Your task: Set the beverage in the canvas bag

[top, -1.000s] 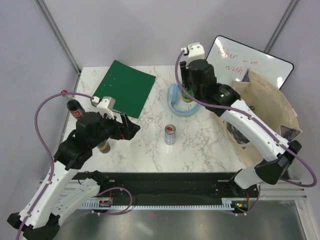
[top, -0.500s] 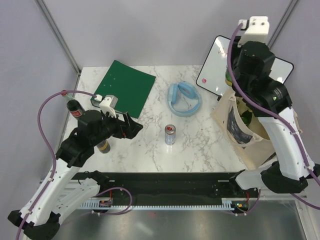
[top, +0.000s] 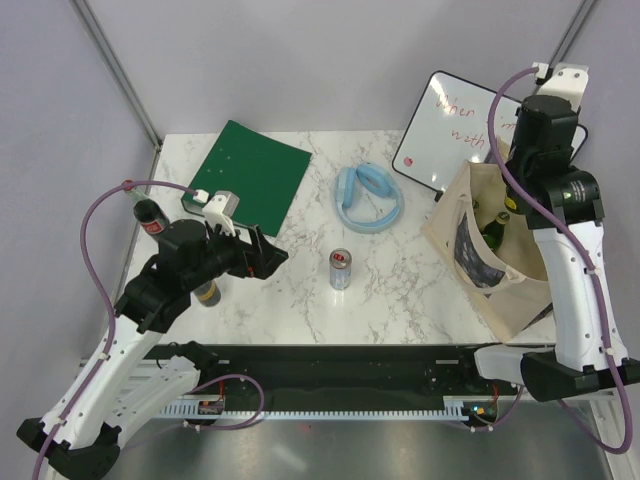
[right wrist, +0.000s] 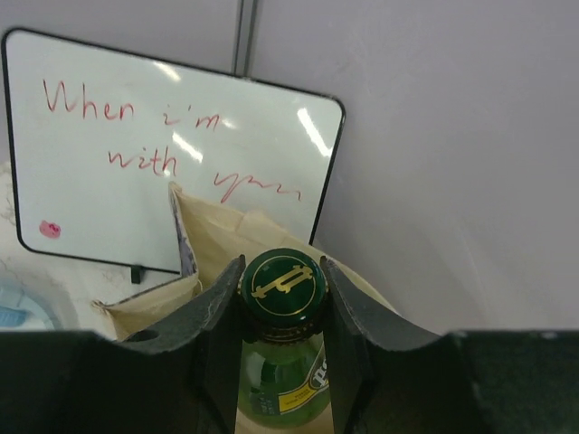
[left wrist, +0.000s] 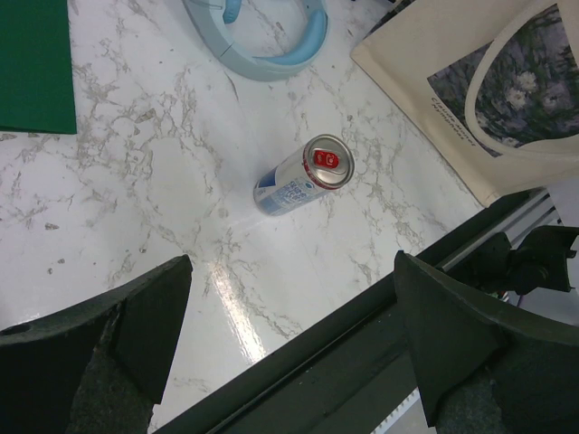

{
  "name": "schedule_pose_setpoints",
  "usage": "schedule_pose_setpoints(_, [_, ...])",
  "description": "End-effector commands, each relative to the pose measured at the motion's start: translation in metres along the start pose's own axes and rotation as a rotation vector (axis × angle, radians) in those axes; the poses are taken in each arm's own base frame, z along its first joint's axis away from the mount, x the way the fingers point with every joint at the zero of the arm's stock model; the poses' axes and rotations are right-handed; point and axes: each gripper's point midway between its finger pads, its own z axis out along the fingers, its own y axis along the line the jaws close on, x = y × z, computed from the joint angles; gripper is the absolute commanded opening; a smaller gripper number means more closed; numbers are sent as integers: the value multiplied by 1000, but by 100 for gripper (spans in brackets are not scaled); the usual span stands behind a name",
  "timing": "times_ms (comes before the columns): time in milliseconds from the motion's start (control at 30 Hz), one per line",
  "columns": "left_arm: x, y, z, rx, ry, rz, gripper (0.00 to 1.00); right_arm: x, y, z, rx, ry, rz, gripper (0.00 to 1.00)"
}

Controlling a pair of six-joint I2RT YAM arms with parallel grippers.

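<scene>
The beverage, a green glass bottle [right wrist: 280, 389] with a green and gold cap, hangs upright from my right gripper [right wrist: 282, 287], which is shut on its cap and neck. The bottle [top: 496, 230] is above the open mouth of the tan canvas bag [top: 520, 285], whose cloth rim [right wrist: 217, 244] shows just behind it. The bag stands at the table's right edge with a dark printed patch on its side [left wrist: 425, 54]. My left gripper [top: 265, 250] hovers open over the near left of the table, with nothing between its fingers [left wrist: 154, 307].
A silver can [top: 341, 268] with a red top [left wrist: 303, 176] stands mid-table. A blue ring [top: 368, 198] lies behind it. A green folder [top: 250, 175] lies at the back left. A whiteboard [top: 445, 135] with red writing leans behind the bag. A dark bottle [top: 150, 218] stands far left.
My right arm swung from the blue ring to the right with the green bottle, rose over the bag and now carries it above the bag's mouth. The left arm barely moved.
</scene>
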Motion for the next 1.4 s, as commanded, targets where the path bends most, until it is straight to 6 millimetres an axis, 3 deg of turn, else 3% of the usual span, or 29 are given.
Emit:
schedule_pose_setpoints(0, [-7, -8, -1, 45, -28, 8, 100, -8, 7, 2, -94, -84, 153, 0])
schedule_pose_setpoints(267, [-5, -8, -1, 44, -25, 1, 100, -4, 11, 29, -74, -117, 178, 0])
schedule_pose_setpoints(300, [-5, -8, 0, 43, -24, 1, 100, 7, 16, 34, -83, -99, 176, 0])
schedule_pose_setpoints(367, [-5, -7, 0, 43, -22, 2, 100, 11, 18, 36, -94, -110, 199, 0])
schedule_pose_setpoints(400, [-5, -7, 1, 42, -21, 4, 100, 24, 22, 41, -100, -91, 202, 0])
schedule_pose_setpoints(467, [-5, -7, 1, 42, -21, 8, 100, 20, 20, 38, -120, -145, 246, 0])
schedule_pose_setpoints(500, [-5, -7, 1, 41, -20, 10, 100, 33, 22, 43, -118, -134, 247, 0])
schedule_pose_setpoints(567, [-5, -7, 2, 41, -19, 14, 100, 28, 21, 44, -128, -178, 288, 0])
schedule_pose_setpoints(600, [-4, -6, 2, 40, -17, 14, 100, 37, 23, 48, -131, -171, 286, 0])
schedule_pose_setpoints(800, [-5, -7, 2, 41, -19, 14, 100, 44, 35, 57, -166, -167, 311, 0])
schedule_pose_setpoints(1100, [-8, -8, 1, 45, -25, 20, 100, 11, 14, 59, -112, -232, 291, 0])
schedule_pose_setpoints(1367, [-11, -10, -3, 51, -34, 36, 100, -10, 30, 70, -182, -269, 314, 0])
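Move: The right hand already holds the green bottle high over the canvas bag; the bag's middle lies about 30 cm below it, 10 cm to its right and 5 cm nearer the base. A bottle already in the bag stands roughly 9 cm right, 3 cm back and 36 cm down. The whiteboard is some 24 cm ahead and 8 cm right, about 25 cm lower. From the left hand the bag lies about 55 cm right, roughly level in reach, 12 cm lower. Still gripping the bottle, the right hand lowers about 10 cm, then eases forward 6 cm overall, into the bag's mouth. ##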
